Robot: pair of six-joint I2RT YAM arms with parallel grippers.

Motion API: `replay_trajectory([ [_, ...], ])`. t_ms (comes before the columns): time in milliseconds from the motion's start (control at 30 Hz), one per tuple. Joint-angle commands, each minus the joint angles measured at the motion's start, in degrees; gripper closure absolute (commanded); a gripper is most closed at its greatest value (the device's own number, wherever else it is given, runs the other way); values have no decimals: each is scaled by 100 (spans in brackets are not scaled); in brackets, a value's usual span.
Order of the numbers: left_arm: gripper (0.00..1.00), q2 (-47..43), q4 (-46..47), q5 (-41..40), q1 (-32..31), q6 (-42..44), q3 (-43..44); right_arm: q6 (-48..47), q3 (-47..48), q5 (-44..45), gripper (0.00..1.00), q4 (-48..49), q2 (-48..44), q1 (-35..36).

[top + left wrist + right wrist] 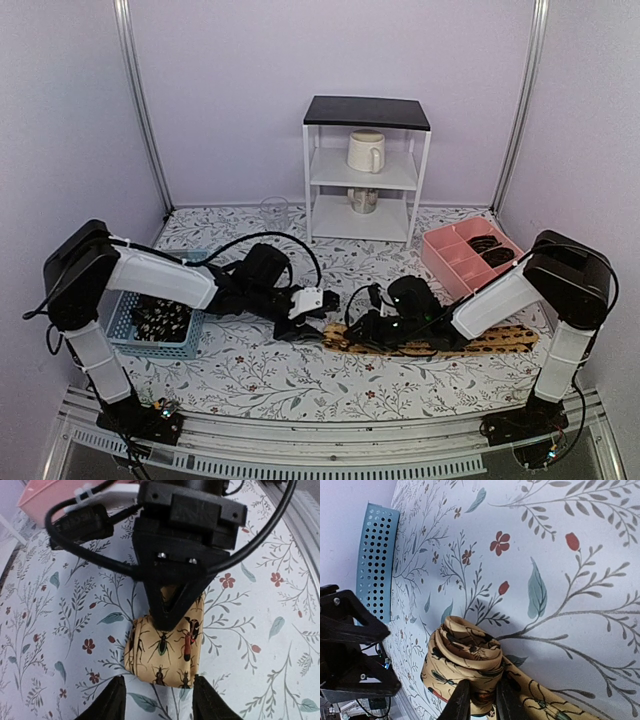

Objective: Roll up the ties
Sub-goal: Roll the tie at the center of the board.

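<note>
A tan-orange tie (470, 342) printed with insects lies across the table's front, and its left end is wound into a roll (465, 655). My right gripper (482, 700) is part open around the roll's layers from the near side. In the left wrist view the roll (165, 650) sits just ahead of my left gripper (160, 700), which is open, one fingertip (110, 700) by each near corner. From above, the left gripper (310, 325) and right gripper (352, 330) meet at the roll. Dark ties (160, 318) lie in the basket.
A blue mesh basket (150, 350) stands at the left by the left arm. At the right is a pink divided tray (445, 245) holding dark rolls (490, 245). At the back stand a white shelf (365, 170) with a mug and a clear glass (274, 212).
</note>
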Motion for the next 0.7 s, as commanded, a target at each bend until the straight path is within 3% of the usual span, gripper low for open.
replay_trajectory([
  [0, 57, -707, 455, -464, 152, -1361, -453, -128, 206, -163, 81, 71, 265, -37],
  [200, 77, -1283, 700, -985, 516, -3592, -557, -215, 487, -452, 81, 80, 554, -33],
  [333, 98, -1472, 1022, -1432, 470, -4542, -884, -179, 631, -647, 81, 104, 724, -4],
  [467, 100, -1647, 1688, -1746, 222, -5322, -1389, -47, 646, -834, 81, 75, 674, 22],
  [667, 100, -1534, 2199, -1911, -351, -5608, -1579, 380, 665, -1043, 80, -7, 586, 18],
])
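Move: The rolled end of the tie is about 3 cm to the right of my open left hand and some 4 cm below it, nearly level fore and aft. My right hand already pinches the tie at this roll, whose middle is about 2 cm to its left at the same height. The tie's flat tail runs off to the right, its middle some 17 cm from my right hand. The blue basket's middle is about 30 cm to the left of my left hand and 5 cm farther out. My left hand, already clear of the roll, swings away, up about 7 cm and also forward and left, shutting its fingers on nothing and turning some 40 degrees counter-clockwise; then it comes back and down a few centimetres. Meanwhile my right hand keeps its pinch on the tie and drags it about 3 cm left along the board, then eases to a stop. ##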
